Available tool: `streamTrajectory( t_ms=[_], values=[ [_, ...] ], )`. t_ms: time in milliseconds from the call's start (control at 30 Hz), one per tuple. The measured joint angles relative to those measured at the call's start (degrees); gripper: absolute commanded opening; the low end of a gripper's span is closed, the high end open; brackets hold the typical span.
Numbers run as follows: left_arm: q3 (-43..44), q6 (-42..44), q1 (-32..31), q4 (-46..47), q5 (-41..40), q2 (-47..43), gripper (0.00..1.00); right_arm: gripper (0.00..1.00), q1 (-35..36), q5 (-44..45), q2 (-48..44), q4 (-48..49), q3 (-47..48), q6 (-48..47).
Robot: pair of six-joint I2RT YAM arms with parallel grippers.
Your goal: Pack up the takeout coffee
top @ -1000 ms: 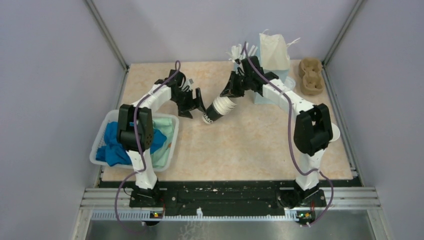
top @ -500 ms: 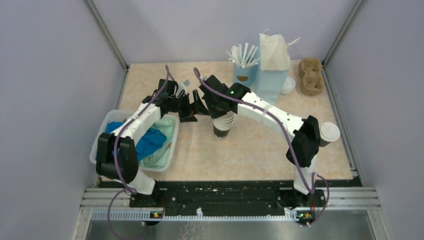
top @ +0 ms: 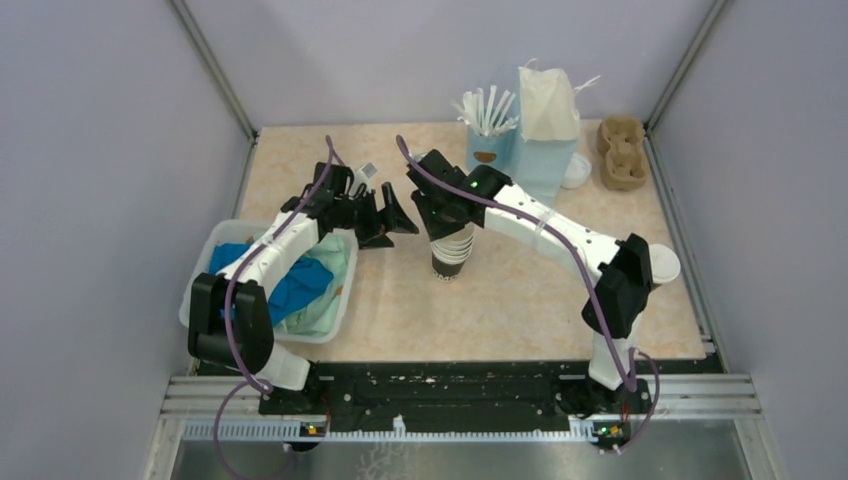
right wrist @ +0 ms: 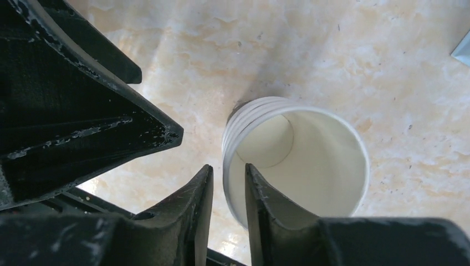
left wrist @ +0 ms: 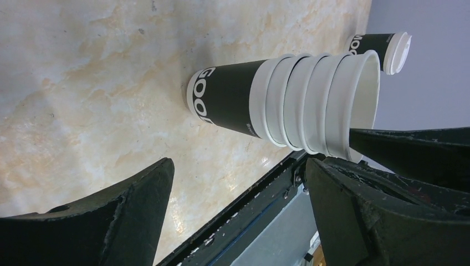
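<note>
The takeout coffee (top: 664,264), a cup with a white lid, stands at the table's right edge, half hidden behind my right arm's elbow. It also shows far off in the left wrist view (left wrist: 379,47). A stack of lidless cream-and-black cups (top: 452,254) stands upright mid-table. My right gripper (top: 446,220) hovers over it. Its fingers (right wrist: 228,166) straddle the top cup's rim (right wrist: 299,160), slightly apart, one finger inside and one outside. My left gripper (top: 398,222) is open just left of the stack (left wrist: 288,102), with nothing between its fingers (left wrist: 238,166).
At the back stand a light blue paper bag (top: 548,140), a blue cup of white sticks (top: 489,135), a loose white lid (top: 577,172) and a cardboard cup carrier (top: 622,150). A white basket (top: 190,300) of blue and green cloths sits front left.
My right arm swung the tilted cup stack forward and stood it upright mid-table, then its jaws parted. My left gripper stayed open and rose a little.
</note>
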Motion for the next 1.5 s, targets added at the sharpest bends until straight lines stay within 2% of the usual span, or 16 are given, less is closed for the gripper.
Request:
streamTrajectory(
  t_ms=[100,200,267,567,800,1167,1500],
  values=[
    [0.0,-0.09,0.0,0.04,0.26,0.0,0.94,0.15,0.0,-0.63,-0.33,0.11,-0.02,0.07],
    [0.02,-0.22,0.0,0.07,1.14,0.0,0.94,0.12,0.0,-1.38,-0.35,0.17,-0.02,0.09],
    [0.02,-0.42,-0.02,0.17,1.86,0.0,0.95,0.0,0.0,-1.86,-0.35,0.2,-0.04,0.15],
    [0.02,-3.34,-2.08,1.18,6.93,3.39,0.89,0.0,0.0,-2.89,-3.72,4.26,-5.33,0.52],
    [-0.85,-6.8,-2.75,3.93,9.73,4.42,0.93,0.0,0.0,-3.32,-8.68,9.4,-12.52,0.55],
    [-0.94,-8.81,-2.95,7.02,9.9,5.46,0.95,0.0,-0.31,-4.39,-10.51,12.17,-15.37,0.57],
    [-0.42,-7.17,-5.29,6.56,8.2,7.96,0.93,0.0,-0.63,-4.46,-10.93,11.69,-16.55,0.17]
  ],
)
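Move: The nested cup stack stands upright, its middle about 10 cm to the left hand's right, level with it fore and aft, and some 6 cm below. From the right hand, already straddling the left side of the top rim, the stack's middle is roughly 4 cm right, 1 cm ahead and 9 cm down. From the stack, the straw holder is some 28 cm ahead and 9 cm right, the paper bag 23 cm ahead and 20 cm right; the towel basket lies about 30 cm left of the left hand and 2 cm back. Rightward, about 5 cm in all with a small drift back and down at the end, the left hand brings its wide-open fingers up to the left side of the cup stack, one fingertip reaching the rims. The right fingers shut on the top cup's rim, pinching its wall, and that hand draws back some 2 cm and slightly right, tilting by under 10 degrees. ##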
